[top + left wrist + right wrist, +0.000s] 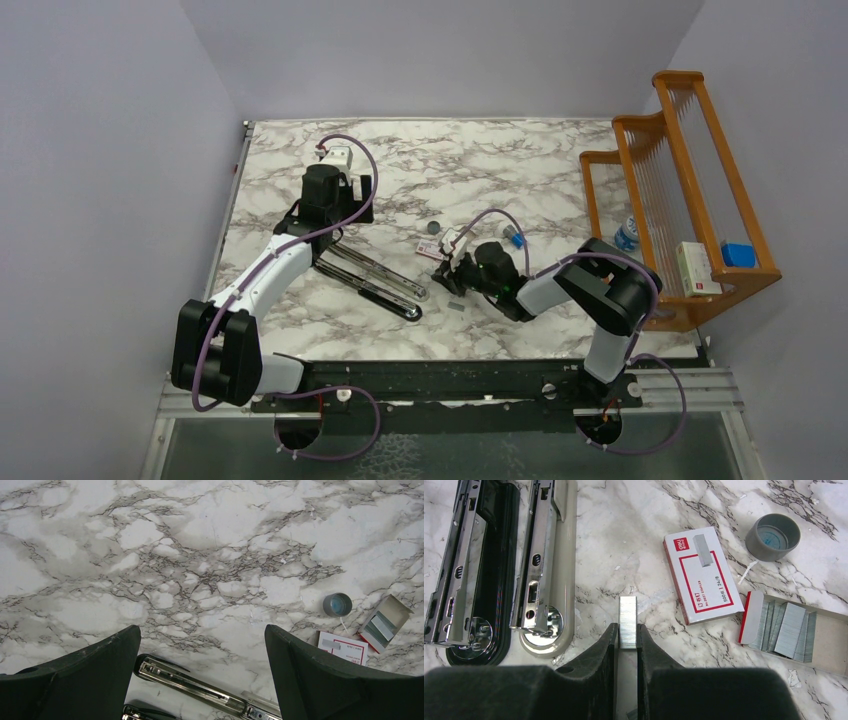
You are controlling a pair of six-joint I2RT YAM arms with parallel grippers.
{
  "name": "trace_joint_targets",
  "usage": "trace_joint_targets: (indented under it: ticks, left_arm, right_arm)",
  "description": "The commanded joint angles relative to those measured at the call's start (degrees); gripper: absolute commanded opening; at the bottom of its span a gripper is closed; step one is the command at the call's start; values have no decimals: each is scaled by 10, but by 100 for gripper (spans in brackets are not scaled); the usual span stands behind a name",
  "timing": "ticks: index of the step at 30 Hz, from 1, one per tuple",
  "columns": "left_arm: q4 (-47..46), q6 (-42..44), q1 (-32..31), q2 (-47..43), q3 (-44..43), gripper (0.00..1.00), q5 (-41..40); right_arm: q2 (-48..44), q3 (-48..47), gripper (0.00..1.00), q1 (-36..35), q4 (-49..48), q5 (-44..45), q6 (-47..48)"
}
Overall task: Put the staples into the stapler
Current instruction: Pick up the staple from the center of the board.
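A short silvery strip of staples (627,622) lies on the marble between my right gripper's (626,632) fingertips, and the jaws are shut on its near end. More staples (788,630) sit in the open box tray to the right. Left of the gripper lie a black stapler (489,555) and a beige stapler (559,555) side by side, metal channels up. In the top view my right gripper (447,270) is low by the box. My left gripper (202,630) hangs open over the staplers' far ends (200,687), holding nothing.
The white-and-red box sleeve (701,575) and a grey cap (772,536) lie just right of the held strip. A small loose grey piece (456,305) rests near the right arm. A wooden rack (690,200) stands at the table's right edge.
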State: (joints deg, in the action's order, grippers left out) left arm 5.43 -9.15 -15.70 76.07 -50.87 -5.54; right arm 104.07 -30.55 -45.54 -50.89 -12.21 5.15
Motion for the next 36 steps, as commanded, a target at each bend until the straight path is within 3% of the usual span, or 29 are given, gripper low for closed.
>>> trace_joint_targets:
  ticks: [1, 6, 10, 16, 23, 29, 36]
  left_arm:
    - [-14, -1, 5, -2, 1, 97, 12]
    - [-6, -4, 5, 0, -6, 96, -1]
    - [3, -6, 4, 3, -13, 96, -12]
    - [6, -12, 11, -4, -17, 97, -15]
    - [34, -47, 70, 1, -39, 99, 10]
    - [83, -69, 108, 17, -63, 99, 12]
    - [120, -67, 152, 71, -79, 98, 72]
  right_arm:
    - [32, 15, 9, -1, 95, -16, 1]
    - [2, 5, 1, -1, 113, -17, -11]
    - [-49, -13, 1, -1, 133, 11, -58]
    - [-127, -66, 1, -1, 217, 19, -65]
    - [-212, -133, 1, -3, 348, 31, -77]
    - [-209, -209, 1, -32, 475, 60, -88]
    - [-169, -264, 1, -85, 540, 76, -94]
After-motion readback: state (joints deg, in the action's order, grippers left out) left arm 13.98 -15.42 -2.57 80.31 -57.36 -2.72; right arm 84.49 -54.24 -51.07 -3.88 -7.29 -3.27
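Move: The right hand already pinches a staple strip at table level; the beige stapler's middle lies about 14 cm to its left and 2 cm ahead. The black stapler is some 15 cm left and 3 cm back, the staple box 7 cm ahead and 1 cm left, the open staple tray 9 cm ahead and 6 cm right. From the left hand, the beige stapler lies about 12 cm back, 2 cm right and 14 cm below. Still pinching the staples, the right hand rises 14 cm, then edges left; the left swings left 8 cm. ##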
